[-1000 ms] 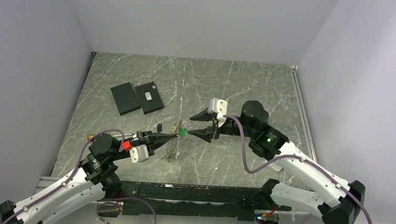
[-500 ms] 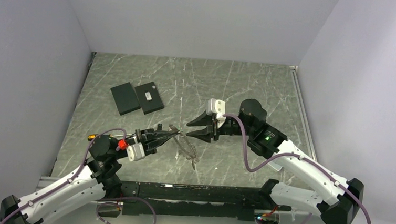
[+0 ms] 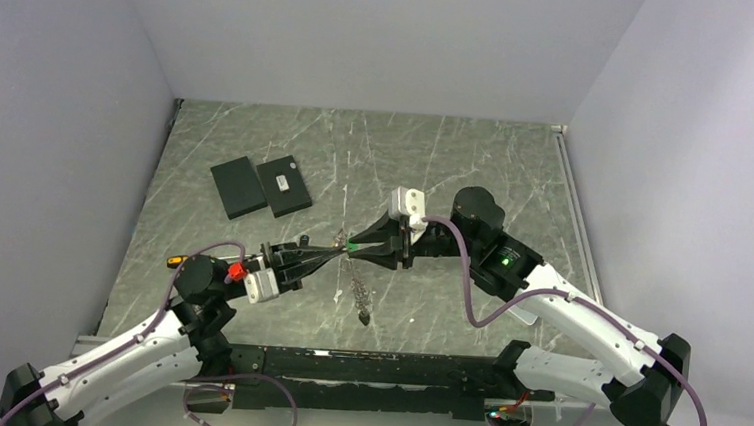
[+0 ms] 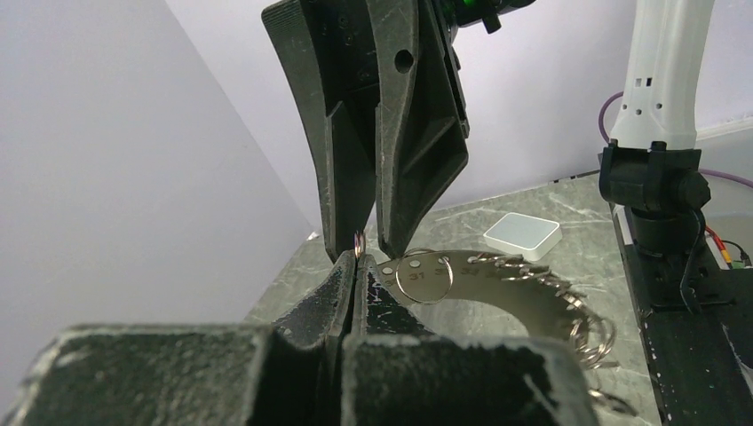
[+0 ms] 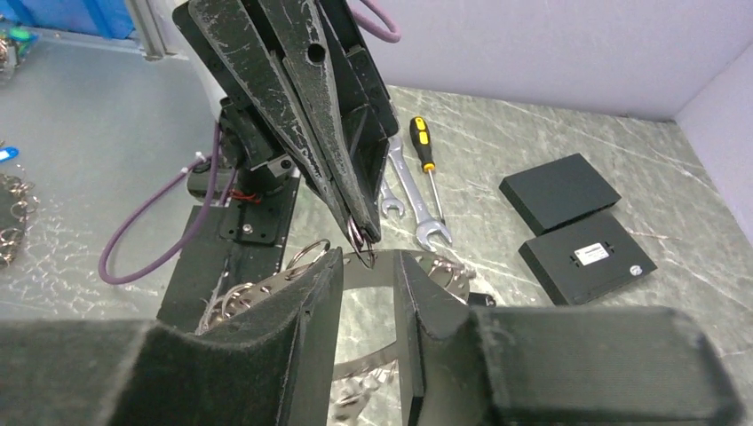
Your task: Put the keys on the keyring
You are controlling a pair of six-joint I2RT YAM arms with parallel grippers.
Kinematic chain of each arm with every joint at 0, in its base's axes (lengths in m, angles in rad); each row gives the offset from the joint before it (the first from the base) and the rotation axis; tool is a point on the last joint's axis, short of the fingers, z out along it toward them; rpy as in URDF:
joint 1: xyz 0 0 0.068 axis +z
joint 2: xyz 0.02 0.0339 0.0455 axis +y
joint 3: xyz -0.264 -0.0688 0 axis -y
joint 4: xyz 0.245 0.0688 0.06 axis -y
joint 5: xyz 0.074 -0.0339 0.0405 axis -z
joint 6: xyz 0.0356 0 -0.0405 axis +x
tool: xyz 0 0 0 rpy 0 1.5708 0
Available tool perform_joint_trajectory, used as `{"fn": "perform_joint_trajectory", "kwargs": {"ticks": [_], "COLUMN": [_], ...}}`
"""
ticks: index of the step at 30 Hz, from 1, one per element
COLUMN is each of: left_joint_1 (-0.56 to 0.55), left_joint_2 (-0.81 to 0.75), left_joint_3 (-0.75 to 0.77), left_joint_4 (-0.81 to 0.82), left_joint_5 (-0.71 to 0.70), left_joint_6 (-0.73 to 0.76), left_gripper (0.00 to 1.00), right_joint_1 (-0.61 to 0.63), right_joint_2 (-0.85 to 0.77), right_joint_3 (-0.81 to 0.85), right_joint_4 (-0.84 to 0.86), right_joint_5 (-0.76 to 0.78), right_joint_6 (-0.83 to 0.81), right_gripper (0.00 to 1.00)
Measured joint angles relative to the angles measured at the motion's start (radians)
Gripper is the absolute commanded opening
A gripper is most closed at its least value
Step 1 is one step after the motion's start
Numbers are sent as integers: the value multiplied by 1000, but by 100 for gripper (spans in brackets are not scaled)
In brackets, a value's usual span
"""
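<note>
My left gripper (image 3: pixel 338 253) is shut on the keyring (image 4: pixel 358 241), a small thin ring pinched at its tips above the table. A curved metal plate hangs down from the grip, with a green glint of light there. My right gripper (image 5: pixel 368 256) is open with a narrow gap. Its fingers (image 4: pixel 417 133) stand on either side of the ring without closing on it. The plate (image 4: pixel 497 284) with numbered holes and several rings hangs behind the ring. A small black piece (image 5: pixel 480 299) on the table may be one of the keys.
Two flat black plates (image 3: pixel 260 187) lie at the back left. Two wrenches (image 5: pixel 407 195) and a yellow-handled screwdriver (image 5: pixel 424 151) lie near the left arm's base. A small white square box (image 4: pixel 522 235) sits on the table by the right arm.
The right gripper has narrowed and moved left until its tips straddle the ring. The left gripper has lifted the ring, and the metal plate has swung as it hangs below.
</note>
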Motion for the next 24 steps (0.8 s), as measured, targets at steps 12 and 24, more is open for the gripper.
{"fn": "perform_joint_trajectory", "kwargs": {"ticks": [12, 24], "left_joint_1": [0, 0], "left_joint_2": [26, -50], "left_joint_3": [-10, -13], "left_joint_4": [70, 19], "left_joint_5": [0, -16], "left_joint_6": [-32, -25], "left_gripper": [0, 28], "right_joint_1": [6, 12], "right_joint_2": [8, 6], "right_joint_3": [16, 21], "right_joint_4": [3, 3], "right_joint_5": [-10, -7], "right_joint_6": [-13, -26], "right_gripper": [0, 0]}}
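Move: Between the right hand's still-open fingertips, about 1 cm to its left and level with it, stands the small ring at the top of the keyring. The left hand already pinches that ring, so it lies right at its pads. The keyring plate hangs about 6 cm straight below both hands, and the keys dangle lower, some 14 cm beneath the left hand and about 3 cm to its right. Closing from about a third open to shut, the right fingers pinch the small ring while that hand rises barely 1 cm. Once they have shut, the left fingers open to about a third and let go of the ring; the left hand, already edging up, draws off about 1 cm up and to its left, tipping only slightly. ##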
